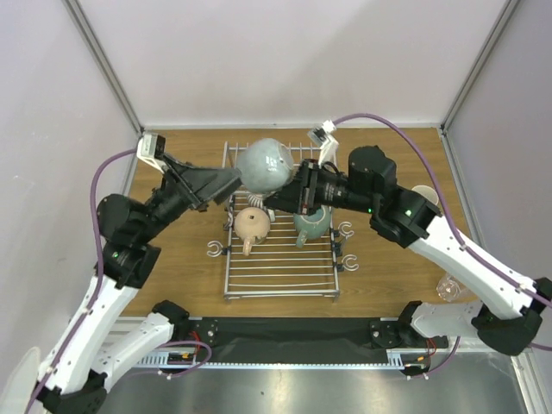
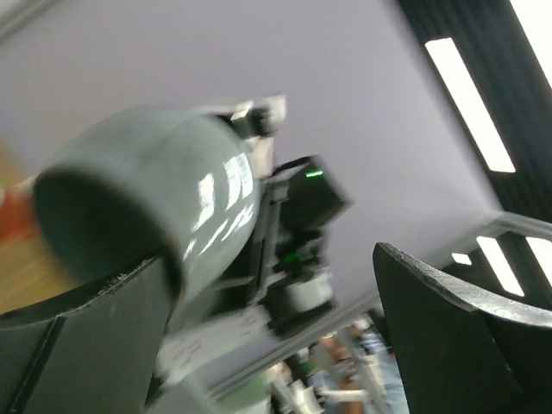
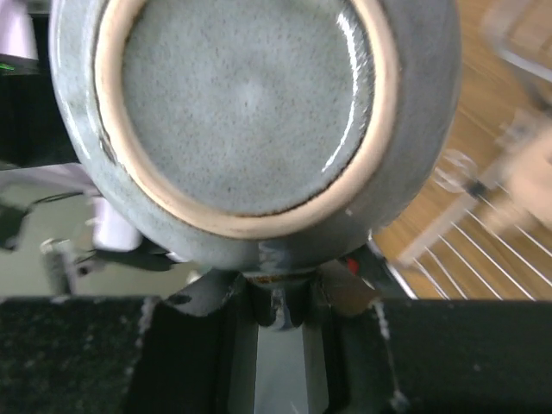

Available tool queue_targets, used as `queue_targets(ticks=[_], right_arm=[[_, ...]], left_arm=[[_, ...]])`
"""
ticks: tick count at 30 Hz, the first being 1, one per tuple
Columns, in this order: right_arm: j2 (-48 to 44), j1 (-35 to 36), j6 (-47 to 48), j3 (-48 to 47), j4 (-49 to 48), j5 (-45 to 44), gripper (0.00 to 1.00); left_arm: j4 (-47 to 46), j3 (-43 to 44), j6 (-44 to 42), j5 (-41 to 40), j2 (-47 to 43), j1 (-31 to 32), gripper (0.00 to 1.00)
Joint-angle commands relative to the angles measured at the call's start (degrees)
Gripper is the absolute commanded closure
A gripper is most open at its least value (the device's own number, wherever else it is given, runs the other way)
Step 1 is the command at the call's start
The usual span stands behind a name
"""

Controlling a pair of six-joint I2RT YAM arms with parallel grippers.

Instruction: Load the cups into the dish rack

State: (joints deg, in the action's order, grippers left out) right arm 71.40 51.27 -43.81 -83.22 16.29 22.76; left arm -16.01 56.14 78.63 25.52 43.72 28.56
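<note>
A grey-green mug (image 1: 266, 164) hangs in the air over the back of the silver wire dish rack (image 1: 276, 267). My right gripper (image 1: 280, 197) is shut on the mug's handle; in the right wrist view (image 3: 276, 302) the mug's round base (image 3: 250, 95) faces the camera. My left gripper (image 1: 231, 181) is open just left of the mug. In the left wrist view (image 2: 272, 259) the mug (image 2: 172, 198) sits beside the left finger, not clamped. A beige cup (image 1: 252, 222) and a teal-green cup (image 1: 310, 222) lie in the rack.
A pale beige cup (image 1: 425, 194) stands on the wooden table at the right, partly behind my right arm. A clear glass (image 1: 447, 289) stands near the right front. Small hooks (image 1: 348, 231) stick out from the rack's sides. Walls enclose the table.
</note>
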Motion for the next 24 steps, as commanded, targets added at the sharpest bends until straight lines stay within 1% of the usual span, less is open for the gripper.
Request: queue_targets(ticks=[1, 2, 3, 4, 6, 7, 9, 12, 13, 15, 16, 18, 20, 24], right_arm=[[-7.05, -2.39, 2.94, 1.48, 3.36, -14.31, 1.0], [-8.1, -2.92, 3.38, 1.74, 5.66, -15.37, 1.0], [-8.2, -2.93, 3.99, 1.92, 8.2, -16.43, 1.0], [-8.72, -2.75, 4.95, 2.18, 13.62, -19.31, 1.0], [-9.25, -1.0, 6.89, 3.32, 18.31, -22.4, 1.0], [-9.69, -0.12, 6.99, 5.68, 22.08, -26.33, 1.0], [-10.22, 2.07, 6.55, 8.41, 24.74, -29.08, 1.0], [-10.84, 5.32, 5.76, 13.86, 27.3, -34.44, 1.0], [-11.62, 7.77, 5.23, 15.09, 27.65, -38.11, 1.0], [-12.24, 10.33, 3.57, 18.7, 28.09, -43.47, 1.0], [-12.59, 11.65, 2.86, 20.1, 28.61, -44.72, 1.0], [-13.03, 12.28, 2.16, 24.58, 27.66, -46.14, 1.0], [-13.21, 12.46, 2.59, 28.62, 23.8, -47.11, 1.0], [-10.5, 12.28, 4.0, 31.27, 17.82, -48.6, 1.0]], left_arm=[[29.87, 4.92, -15.4, 7.0, -3.38, -3.94, 0.0], [36.42, 7.12, -22.48, 4.22, -3.12, -5.16, 0.0], [43.01, 9.58, -26.12, 1.84, -2.68, -5.44, 0.0], [54.48, 14.56, -32.08, -0.71, -1.98, -5.44, 0.0], [62.91, 18.64, -35.99, -7.72, -0.06, -5.44, 0.0], [67.38, 21.0, -38.0, -9.07, 0.22, -5.44, 0.0], [68.39, 21.99, -38.73, -9.78, 0.22, -5.44, 0.0], [66.46, 21.47, -37.76, -9.26, -0.39, -5.44, 0.0], [66.2, 21.38, -37.24, -9.78, -0.57, -5.44, 0.0], [65.32, 21.38, -36.88, -9.79, -0.83, -5.35, 0.0], [65.23, 21.47, -36.71, -9.44, -0.66, -5.44, 0.0], [65.14, 21.82, -36.88, -9.0, -0.31, -5.44, 0.0], [65.23, 21.99, -36.88, -8.38, -0.13, -5.44, 0.0], [64.71, 22.08, -36.44, -7.85, 0.04, -5.44, 0.0]])
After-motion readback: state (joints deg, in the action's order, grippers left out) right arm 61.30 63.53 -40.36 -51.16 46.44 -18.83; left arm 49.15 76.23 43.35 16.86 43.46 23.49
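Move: The right gripper already holds the grey-blue cup by its handle. The free spot for that cup, near the rack's right side, lies about 11 cm to this gripper's right, 1 cm back and roughly 33 cm below. At that same depth, the green cup stands some 7 cm beyond the spot, and the peach cup about 5 cm ahead and 5 cm left of the gripper. From the left gripper the spot is some 21 cm right, 2 cm back and 38 cm down. Lower the right gripper nearly 30 cm while swinging it about 15 cm to the right, keeping the fingers shut on the handle, to bring the grey-blue cup down to the rack just on the near side of the green cup; roll the wrist so the fingers tip from pointing left to steeply down. Meanwhile draw the open left gripper down and left, away from the cup, rolling it as it goes. ##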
